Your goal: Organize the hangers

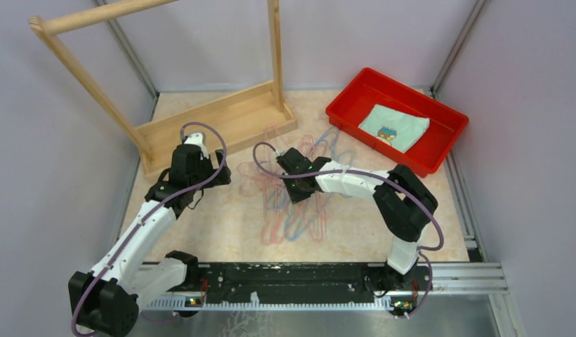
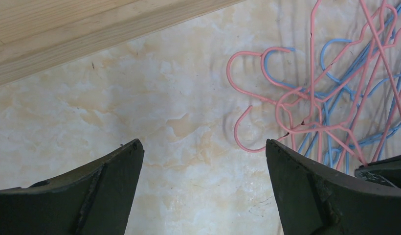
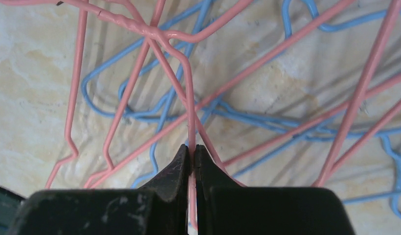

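Observation:
A tangled pile of thin pink and light blue hangers [image 1: 299,214] lies on the marbled table in front of the wooden rack. My right gripper [image 1: 299,191] is down in the pile. In the right wrist view it [image 3: 192,147] is shut on one straight wire of a pink hanger [image 3: 188,93], which runs between the pads; blue hangers [image 3: 267,120] lie beneath. My left gripper [image 1: 213,175] hangs wide open [image 2: 202,143] over bare table just left of the pile. Pink hooks [image 2: 241,137] and blue hooks [image 2: 335,46] lie beside its right finger, and nothing is between its fingers.
A wooden hanging rack stands at the back left on a solid base [image 1: 222,116], whose edge shows in the left wrist view [image 2: 91,34]. A red tray [image 1: 420,95] at the back right holds a folded pale cloth [image 1: 394,128]. Grey walls enclose the table.

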### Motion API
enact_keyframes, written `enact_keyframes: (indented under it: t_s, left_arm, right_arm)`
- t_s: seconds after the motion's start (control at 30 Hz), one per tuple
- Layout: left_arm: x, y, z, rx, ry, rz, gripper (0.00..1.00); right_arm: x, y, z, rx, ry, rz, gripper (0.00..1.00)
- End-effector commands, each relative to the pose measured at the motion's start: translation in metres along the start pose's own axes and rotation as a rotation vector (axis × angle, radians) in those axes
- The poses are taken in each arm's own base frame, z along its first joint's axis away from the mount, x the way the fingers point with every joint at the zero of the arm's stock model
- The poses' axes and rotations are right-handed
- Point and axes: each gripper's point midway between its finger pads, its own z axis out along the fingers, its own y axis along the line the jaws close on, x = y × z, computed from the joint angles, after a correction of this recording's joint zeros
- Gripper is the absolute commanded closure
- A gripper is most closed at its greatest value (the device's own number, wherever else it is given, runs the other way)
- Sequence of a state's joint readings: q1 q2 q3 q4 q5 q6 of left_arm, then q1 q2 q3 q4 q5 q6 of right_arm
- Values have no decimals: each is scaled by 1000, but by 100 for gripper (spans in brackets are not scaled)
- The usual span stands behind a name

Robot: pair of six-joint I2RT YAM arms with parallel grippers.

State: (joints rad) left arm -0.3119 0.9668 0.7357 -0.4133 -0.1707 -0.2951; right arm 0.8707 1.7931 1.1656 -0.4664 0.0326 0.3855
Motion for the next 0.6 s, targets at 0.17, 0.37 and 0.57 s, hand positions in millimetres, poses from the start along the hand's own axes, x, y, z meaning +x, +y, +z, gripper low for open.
enact_keyframes:
  t_s: [0.17,0.37,0.57]
  left_arm:
    - [-22,-3,-7,3,-58,-11,0]
    - [-28,-1,-9,-14,-77,-26,0]
    - [-28,-2,-8,-11,-75,-26,0]
  right_arm:
    - [-50,-3,-139,9,-244,-21,100]
    - [-69,-3,-190,2,-326,-37,100]
    - [-127,20,-256,-194,-466,-10,100]
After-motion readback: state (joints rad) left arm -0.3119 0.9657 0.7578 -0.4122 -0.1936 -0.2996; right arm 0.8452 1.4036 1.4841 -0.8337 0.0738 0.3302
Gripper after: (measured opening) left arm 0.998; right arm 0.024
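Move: The right fingers are already shut on a wire of a pink hanger, beside its twisted neck, with the rest of the pink and blue hanger pile roughly 3 cm below, its middle some 2 cm farther out. The wooden rack tray is about 22 cm ahead and 23 cm to that hand's left; the red tray is some 24 cm ahead and 29 cm right. From the idle left hand, the rack tray lies around 14 cm ahead, 4 cm left and 13 cm below. Straight up and fast, about 22 cm, the right hand hauls the pinched pink hanger away from the pile, drifting some 3 cm to the right on the way. The wrist tips its fingers up and outward and lifts its left side, around 20 degrees in all, while the fingers stay shut on the wire. ##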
